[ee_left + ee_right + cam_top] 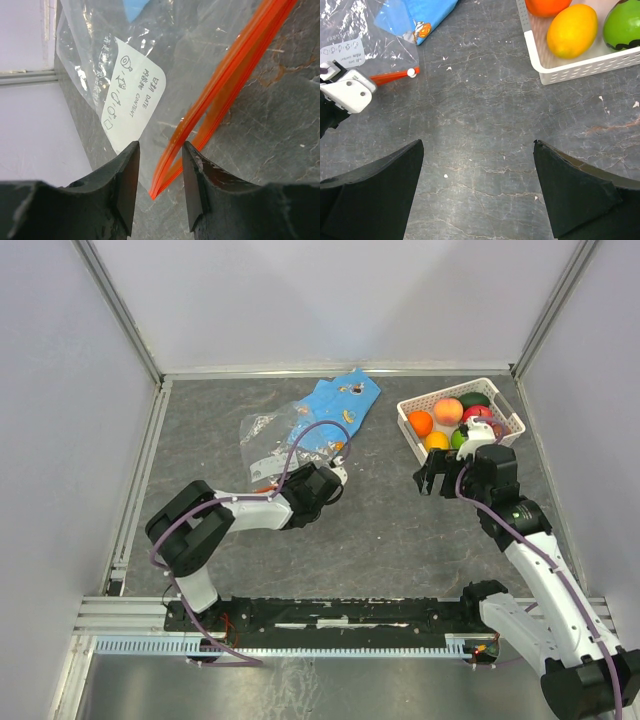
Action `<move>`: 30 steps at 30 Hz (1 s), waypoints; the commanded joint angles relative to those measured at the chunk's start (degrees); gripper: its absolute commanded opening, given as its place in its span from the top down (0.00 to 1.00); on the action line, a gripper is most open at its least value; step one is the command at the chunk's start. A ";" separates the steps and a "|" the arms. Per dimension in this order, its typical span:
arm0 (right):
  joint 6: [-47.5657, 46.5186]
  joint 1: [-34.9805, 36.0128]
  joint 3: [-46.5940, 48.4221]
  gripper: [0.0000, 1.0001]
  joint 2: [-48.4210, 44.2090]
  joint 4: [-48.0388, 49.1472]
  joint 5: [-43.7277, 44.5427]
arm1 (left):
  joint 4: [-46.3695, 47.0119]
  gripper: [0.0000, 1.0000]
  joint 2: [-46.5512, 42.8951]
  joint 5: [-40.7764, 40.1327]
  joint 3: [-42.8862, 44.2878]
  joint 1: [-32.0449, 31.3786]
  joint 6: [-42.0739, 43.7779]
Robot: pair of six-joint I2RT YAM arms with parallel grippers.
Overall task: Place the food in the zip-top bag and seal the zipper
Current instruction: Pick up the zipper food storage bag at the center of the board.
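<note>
The clear zip-top bag point(268, 435) lies flat left of centre, its white label point(131, 102) facing up. Its orange-red zipper point(225, 85) runs diagonally, and the strip's near corner sits between the jaws of my left gripper point(160, 147), which are partly apart and touch neither side. The small white slider point(411, 72) shows at the zipper's end. The food point(455, 420) lies in the white basket point(412, 435): a yellow fruit point(571, 30), an orange one point(547, 6) and a green one point(622, 25) are near its corner. My right gripper point(477, 145) hangs wide open over bare table, just in front of the basket.
A blue patterned cloth point(340, 405) lies partly under the bag's far side. Grey walls and metal rails close in the table on the left, back and right. The white basket stands at the back right, close to the right wall.
</note>
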 commanded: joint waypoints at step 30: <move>-0.88 0.37 0.26 0.01 2.42 4.55 -3.56 | -9.33 0.97 -2.53 -6.54 10.92 -0.11 -7.19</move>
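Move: The zipper bag's orange zipper edge lies just under the left hand's half-open fingertips, about 3 cm below and 1 cm ahead, its middle some 1 cm to the right. The white slider at its right end is roughly 10 cm to the hand's right and 2 cm ahead; the blue bag lies about 17 cm ahead and 9 cm right. From the right hand, the zipper edge is some 28 cm left, 6 cm ahead and 18 cm below. Left hand dips about 2.5 cm, edging forward, pinches the zipper's upper lip shut, then lifts some 4.5 cm. ##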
